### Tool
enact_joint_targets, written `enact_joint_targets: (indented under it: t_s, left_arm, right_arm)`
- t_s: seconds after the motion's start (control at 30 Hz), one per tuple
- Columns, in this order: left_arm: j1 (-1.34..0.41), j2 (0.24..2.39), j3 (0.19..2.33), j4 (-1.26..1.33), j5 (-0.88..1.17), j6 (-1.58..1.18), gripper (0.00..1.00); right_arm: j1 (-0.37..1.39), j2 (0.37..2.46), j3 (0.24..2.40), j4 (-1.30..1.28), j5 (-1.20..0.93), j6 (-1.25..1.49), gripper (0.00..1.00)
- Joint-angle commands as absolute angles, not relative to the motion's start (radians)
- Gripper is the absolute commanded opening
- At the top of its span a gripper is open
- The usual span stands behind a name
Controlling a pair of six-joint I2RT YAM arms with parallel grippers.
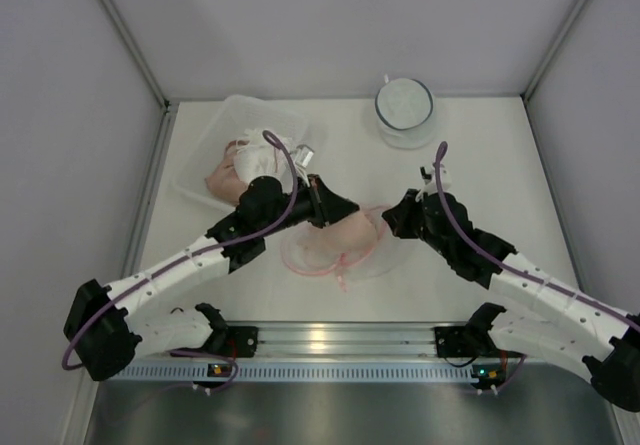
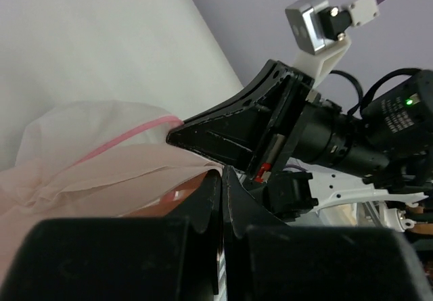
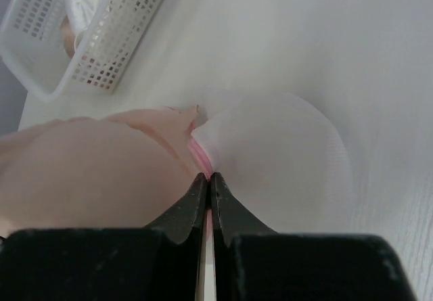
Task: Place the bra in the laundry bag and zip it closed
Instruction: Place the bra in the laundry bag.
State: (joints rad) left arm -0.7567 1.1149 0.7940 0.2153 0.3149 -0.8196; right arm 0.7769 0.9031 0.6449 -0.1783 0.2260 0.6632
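Note:
The laundry bag, translucent white mesh with a pink zip edge, lies at mid-table between both grippers. The peach bra shows in and through it, left of the right fingers. My right gripper is shut on the bag's pink zip edge, with white mesh spreading to its right. My left gripper is shut on the peach bra, and the fabric is drawn up to its tips. In the top view the left gripper and right gripper stand close together over the bag's far side.
A white perforated basket holding more pale garments sits at the back left. A round white container stands at the back right. The enclosure walls close in the table on three sides.

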Motion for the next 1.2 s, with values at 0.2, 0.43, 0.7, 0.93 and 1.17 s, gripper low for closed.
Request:
enact_joint_targets:
  t_s: [0.2,0.43,0.7,0.93,1.17]
  left_arm:
    - [-0.894,1.156,0.634,0.492,0.048,-0.764,0.0]
    - [-0.962,1.345,0.715,0.557,-0.098,-0.723,0.0]
    - [-0.982,1.483,0.787,0.644,-0.141,-0.765,0.0]
    - [-1.014,1.545,0.828,0.652,-0.06,-0.706,0.01]
    - [-1.014,1.465,0.779,0.467,-0.044,-0.635,0.87]
  right_arm:
    - [0.788,0.87,0.745,-0.244,0.258,0.667,0.0]
    - [0.79,0.887,0.756,-0.212,0.186,0.702,0.0]
    - [0.805,0.854,0.752,-0.27,0.219,0.706,0.0]
    - [0.805,0.856,0.736,-0.313,0.322,0.71,0.0]
    - [0.802,0.868,0.739,-0.316,0.362,0.703,0.0]
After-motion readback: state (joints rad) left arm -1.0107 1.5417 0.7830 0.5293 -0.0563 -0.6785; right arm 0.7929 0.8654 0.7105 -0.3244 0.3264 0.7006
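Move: The left fingers hold the bra above the pink-rimmed laundry bag; the bit of rim pinched in the right fingers is about 9 cm to their right, 1 cm farther out and 10 cm lower. The bag's middle lies roughly 2 cm ahead of the left hand, 1 cm right and 20 cm below; the basket is some 23 cm ahead, 26 cm left. From the right hand, the bag's middle is about 8 cm left, 1 cm ahead, 11 cm down. The left hand, still gripping the bra, sinks about 10 cm into the bag's mouth while its fingertips dip some 10 degrees, working right all the while and then on at that level, some 8 cm in all, up to the rim at the right fingers, where its own fingers open well apart. The right hand keeps its pinch on the pink rim throughout, lifting it a couple of centimetres and drifting about 2 cm right towards the end, so the mouth stays held up. ##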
